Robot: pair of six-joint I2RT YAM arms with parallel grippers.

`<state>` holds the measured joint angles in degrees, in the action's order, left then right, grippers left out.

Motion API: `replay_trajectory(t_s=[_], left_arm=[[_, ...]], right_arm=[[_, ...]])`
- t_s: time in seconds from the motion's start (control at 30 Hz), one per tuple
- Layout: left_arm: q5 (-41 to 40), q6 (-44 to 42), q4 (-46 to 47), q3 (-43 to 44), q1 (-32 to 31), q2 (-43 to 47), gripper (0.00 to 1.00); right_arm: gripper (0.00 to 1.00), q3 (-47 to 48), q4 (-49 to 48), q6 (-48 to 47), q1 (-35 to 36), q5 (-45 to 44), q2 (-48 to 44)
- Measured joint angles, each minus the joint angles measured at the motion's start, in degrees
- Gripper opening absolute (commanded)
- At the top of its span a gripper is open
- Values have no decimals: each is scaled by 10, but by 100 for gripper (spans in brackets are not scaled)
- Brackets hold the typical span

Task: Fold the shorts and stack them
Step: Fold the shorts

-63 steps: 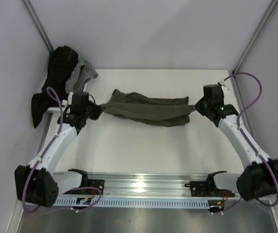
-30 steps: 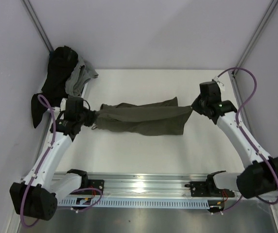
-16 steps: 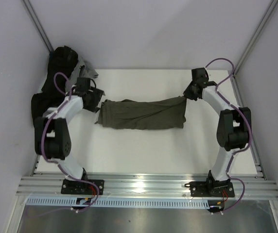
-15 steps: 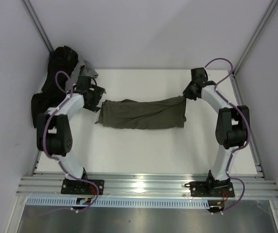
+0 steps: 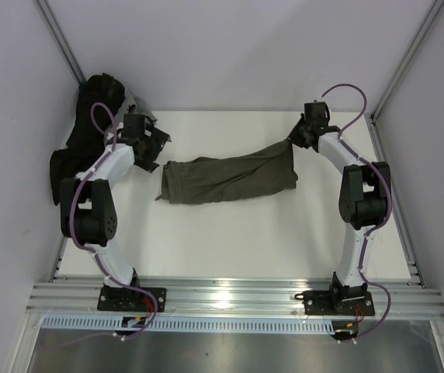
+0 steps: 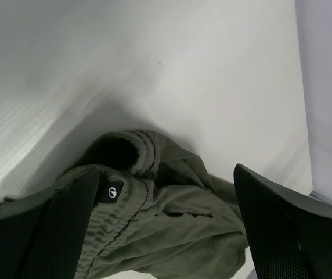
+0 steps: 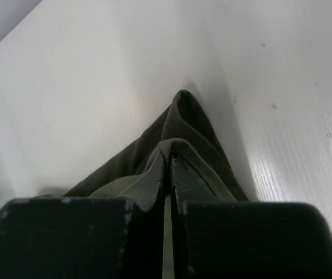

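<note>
The olive-green shorts (image 5: 230, 177) lie stretched left to right across the white table (image 5: 230, 241). My left gripper (image 5: 152, 148) hovers open just left of and behind their waistband end. In the left wrist view its wide-apart fingers (image 6: 67, 232) flank the bunched elastic waistband (image 6: 154, 221) with its small black label, without touching it. My right gripper (image 5: 293, 140) is shut on the shorts' right end, which is drawn up toward the back. In the right wrist view the gripper (image 7: 167, 174) pinches a fold of the shorts (image 7: 183, 116).
A heap of black and grey clothing (image 5: 102, 109) fills the back left corner, and a dark piece (image 5: 60, 175) hangs over the table's left edge. Aluminium rails (image 5: 230, 299) run along the near edge. Grey walls stand close on both sides.
My left gripper has opened and let go of the waistband end, which now rests on the table. The right gripper has pulled its end farther back, slanting the shorts.
</note>
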<state>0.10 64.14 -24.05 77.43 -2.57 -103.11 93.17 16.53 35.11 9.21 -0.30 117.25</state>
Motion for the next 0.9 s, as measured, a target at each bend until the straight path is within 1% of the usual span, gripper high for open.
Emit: replay_trajectory(t_s=[0.17,0.3,0.37,0.4,0.43,0.47,0.5,0.53,0.57,0.6,0.7,0.8,0.9], left_arm=[[-4,-42,24,-52,1,54,94],[12,-83,49,-90,-1,79,95],[17,-107,54,-93,-4,79,95],[17,-120,56,-93,-6,79,96],[17,-135,57,-93,-9,80,96],[17,-149,59,-93,-13,80,97],[17,-162,61,-94,-16,80,97],[18,-173,61,-95,-18,81,97],[19,-183,61,-97,-19,81,97],[21,-193,63,-100,-21,81,96],[37,-218,77,-117,-24,81,95],[46,-245,93,-141,-31,82,95],[41,-273,94,-148,-50,84,94]], right_arm=[[0,18,-6,0,-1,20,4],[1,104,-4,3,0,37,45],[4,153,-4,4,0,43,73],[9,180,-2,5,0,46,90],[34,205,1,5,0,51,109],[52,232,3,9,-1,57,128],[68,256,6,10,-1,61,147],[79,282,17,11,-1,66,168],[94,304,26,10,-1,70,187],[98,318,33,10,-1,72,202],[100,312,56,4,-1,68,217],[100,265,54,0,-2,67,207],[98,205,65,-13,-8,68,173]])
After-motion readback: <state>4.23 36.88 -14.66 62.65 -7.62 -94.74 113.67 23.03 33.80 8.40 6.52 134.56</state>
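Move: The right gripper still holds the shorts' far right corner; its laying place is bare table about 10 cm ahead, 5 cm to its left and 9 cm below. The hanging hem's near corner lies some 10 cm back and 1 cm right of that gripper, 8 cm lower. From the open left gripper the waistband's middle is about 5 cm back, 3 cm right and 8 cm below; the grey garment is 9 cm ahead, 10 cm left. Swing the right gripper forward, up and a little left, throwing the held corner out over the table; open wide as it nears about 9 cm forward, then draw back some 4 cm and sink about 8 cm over the shorts' right end. Meanwhile bring the open left gripper about 5 cm back and 3 cm right, lowering late and turning some 30 degrees clockwise towards the waistband. ##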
